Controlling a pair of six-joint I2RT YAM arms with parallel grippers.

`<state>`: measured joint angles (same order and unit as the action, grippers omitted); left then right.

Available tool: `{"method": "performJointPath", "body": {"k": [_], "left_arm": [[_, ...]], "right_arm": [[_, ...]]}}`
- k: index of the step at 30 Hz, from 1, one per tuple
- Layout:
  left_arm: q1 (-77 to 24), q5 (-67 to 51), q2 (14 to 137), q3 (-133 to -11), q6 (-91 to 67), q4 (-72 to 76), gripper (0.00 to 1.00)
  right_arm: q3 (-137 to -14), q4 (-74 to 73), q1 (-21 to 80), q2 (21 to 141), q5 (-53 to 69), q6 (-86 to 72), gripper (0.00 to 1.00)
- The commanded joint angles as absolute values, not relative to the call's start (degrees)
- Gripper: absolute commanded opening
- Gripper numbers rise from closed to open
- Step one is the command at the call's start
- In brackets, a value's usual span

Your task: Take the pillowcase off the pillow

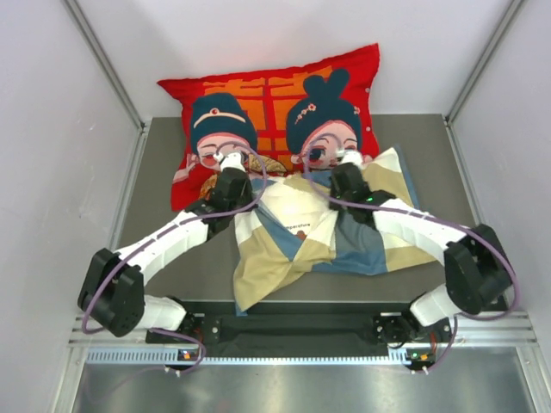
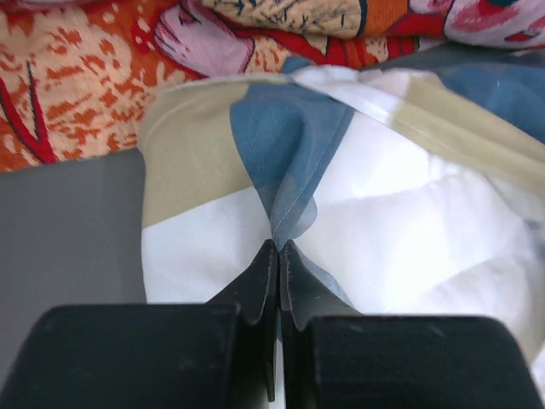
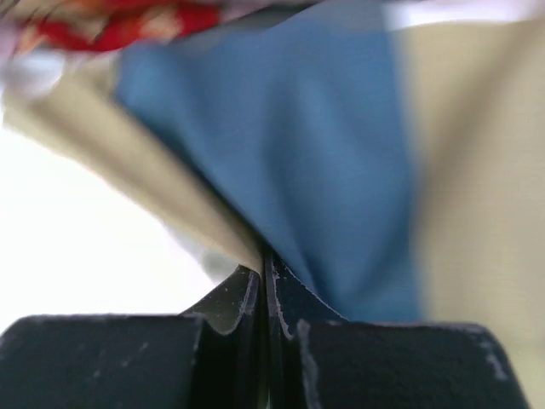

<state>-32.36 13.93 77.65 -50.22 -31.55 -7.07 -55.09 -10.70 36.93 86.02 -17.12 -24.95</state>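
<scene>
The pillowcase (image 1: 362, 245), in blue, tan and cream blocks, lies crumpled across the middle of the grey table. The cream-white pillow (image 1: 297, 215) shows through its open far side, with dark text on the face. My left gripper (image 1: 244, 194) is at the case's far-left edge. In the left wrist view this gripper (image 2: 279, 245) is shut on a pinched blue fold of the pillowcase (image 2: 285, 145), with the white pillow (image 2: 426, 247) to the right. My right gripper (image 1: 349, 194) is at the far middle of the case. In the right wrist view it (image 3: 262, 264) is shut on the pillowcase (image 3: 306, 170) where blue meets tan.
A large red cartoon-figure cushion (image 1: 275, 95) leans at the back, touching the pillowcase's far edge. White walls with metal rails (image 1: 108, 69) close in both sides. The grey table (image 1: 164, 172) is bare left of the case.
</scene>
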Motion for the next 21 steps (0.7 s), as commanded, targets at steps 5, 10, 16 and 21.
{"method": "performJointPath", "body": {"k": [5, 10, 16, 21], "left_arm": [[-29.5, 11.6, 70.9, -58.3, -27.2, -10.7, 0.0], [-29.5, 12.0, 68.3, -58.0, -28.7, -11.9, 0.0], [-26.8, 11.6, 70.7, -50.6, -31.1, -9.1, 0.0], [-26.7, 8.2, 75.0, -45.3, -32.3, -1.9, 0.0]], "right_arm": [[-52.1, -14.4, 17.8, 72.7, -18.8, -21.4, 0.0], [-49.5, -14.9, 12.2, 70.1, -17.3, -20.2, 0.0], [-46.7, -14.6, 8.7, 69.9, -16.8, -20.4, 0.0], [-46.0, -14.8, 7.0, 68.4, -15.5, -20.4, 0.0]]}}
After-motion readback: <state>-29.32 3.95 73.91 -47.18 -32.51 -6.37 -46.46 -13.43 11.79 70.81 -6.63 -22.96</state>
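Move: Both closed hands already hold the pillowcase, about 23 cm apart across the robot. The case's middle lies some 3 cm left of the right hand, 7 cm nearer the base and about 4 cm below. Its right end is roughly 20 cm to that hand's right and level fore-and-aft, and the bare pillow is 22 cm ahead and 18 cm left. From the left hand, the case's middle is about 20 cm right and 8 cm back. With its fingers shut on the striped pillowcase, the right hand sweeps quickly right by about 14 cm, away from the left hand and towards the case's right end, turning some 15 degrees clockwise while rising about 5 cm and then sinking roughly half of that again. The left hand keeps its pinch on the white and blue cloth and stays nearly in place sideways as it lifts about 8 cm and comes back down, easing a little towards the base, so that the cloth is drawn out between the two grips. ##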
